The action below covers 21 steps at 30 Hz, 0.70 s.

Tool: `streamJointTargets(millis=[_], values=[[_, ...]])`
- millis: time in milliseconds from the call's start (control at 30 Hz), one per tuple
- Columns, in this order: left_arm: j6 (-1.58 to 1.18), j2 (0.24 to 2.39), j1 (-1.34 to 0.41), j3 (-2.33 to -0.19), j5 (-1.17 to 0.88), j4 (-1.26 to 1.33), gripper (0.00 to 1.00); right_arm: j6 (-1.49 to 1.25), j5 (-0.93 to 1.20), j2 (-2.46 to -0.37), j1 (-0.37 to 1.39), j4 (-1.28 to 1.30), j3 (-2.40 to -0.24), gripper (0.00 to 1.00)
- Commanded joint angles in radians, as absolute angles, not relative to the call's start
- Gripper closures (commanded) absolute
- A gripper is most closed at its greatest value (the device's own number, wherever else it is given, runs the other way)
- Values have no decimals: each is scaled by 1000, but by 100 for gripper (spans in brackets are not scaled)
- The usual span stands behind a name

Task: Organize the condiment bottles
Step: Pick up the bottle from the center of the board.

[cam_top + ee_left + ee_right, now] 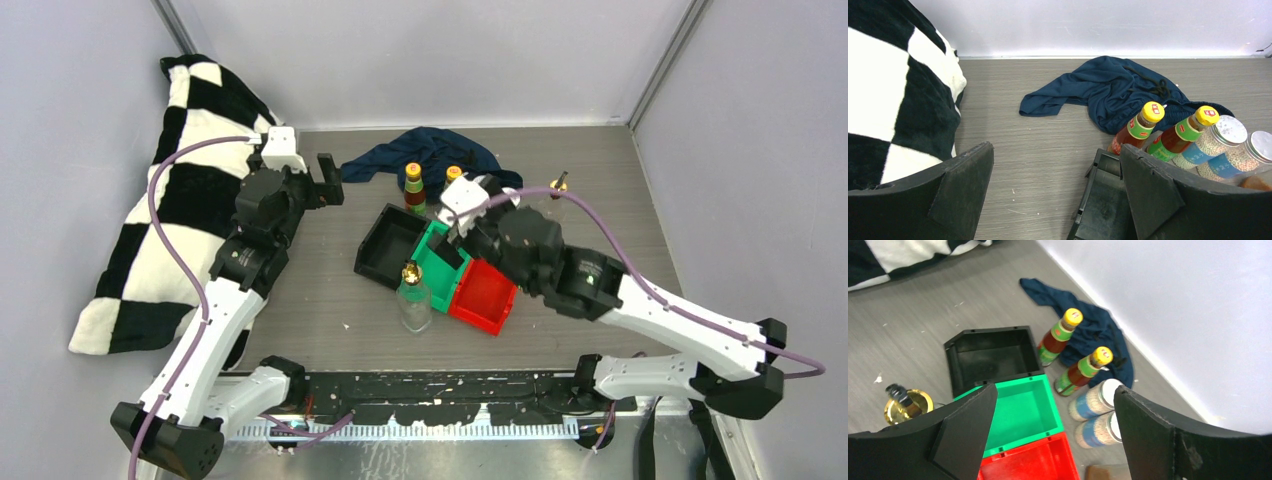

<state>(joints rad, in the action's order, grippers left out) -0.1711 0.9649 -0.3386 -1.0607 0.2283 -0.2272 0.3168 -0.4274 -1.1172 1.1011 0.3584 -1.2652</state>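
Note:
Two dark bottles with yellow caps (1058,337) (1082,371) stand on the table beside the black bin, close to the blue cloth. Two white-capped jars (1093,400) (1097,430) stand next to them, along the green bin's side. One clear glass bottle with a gold pourer (413,295) stands in front of the bins, another (558,185) at the back right. My right gripper (1055,405) hangs open above the green bin and the jars, holding nothing. My left gripper (1056,155) is open over bare table left of the black bin (1105,200).
Black (390,245), green (440,262) and red (485,295) bins sit in a diagonal row at mid-table, with nothing in the parts that show. A crumpled blue cloth (430,152) lies at the back. A black-and-white checked pillow (170,220) fills the left side.

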Motion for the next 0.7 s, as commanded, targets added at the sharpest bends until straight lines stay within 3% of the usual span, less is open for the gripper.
streamJointTargets(millis=[0,367,667], values=[[-150,964,-339,-1082,235,-161,3,414,-732,-1024,1248,190,-1218,8],[-147,953,-339,-1056,242,-168,3,456,-1097,-1017,1644,63,-1116,7],[-146,955,-339,-1050,242,-175,3,427,-1320,-954,1846,-324,-906,8]])
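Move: The clear bottle with the gold pourer stands about 6 cm back and 9 cm to the left of the right hand, its middle some 23 cm below. From that hand the green box lies about 5 cm ahead and 4 cm left, and the red box 2 cm ahead and 5 cm right, both roughly 34 cm below. From the idle left hand the clear bottle is about 12 cm back, 12 cm right and 21 cm down. The right hand heads back towards its base, about 12 cm, to bring the clear bottle from beside and behind it to ahead-left of its fingers. On the way it rises some 3 cm and sinks again to about its starting height, while the fingers tip up roughly 10 degrees. They stay wide open and touch nothing. ##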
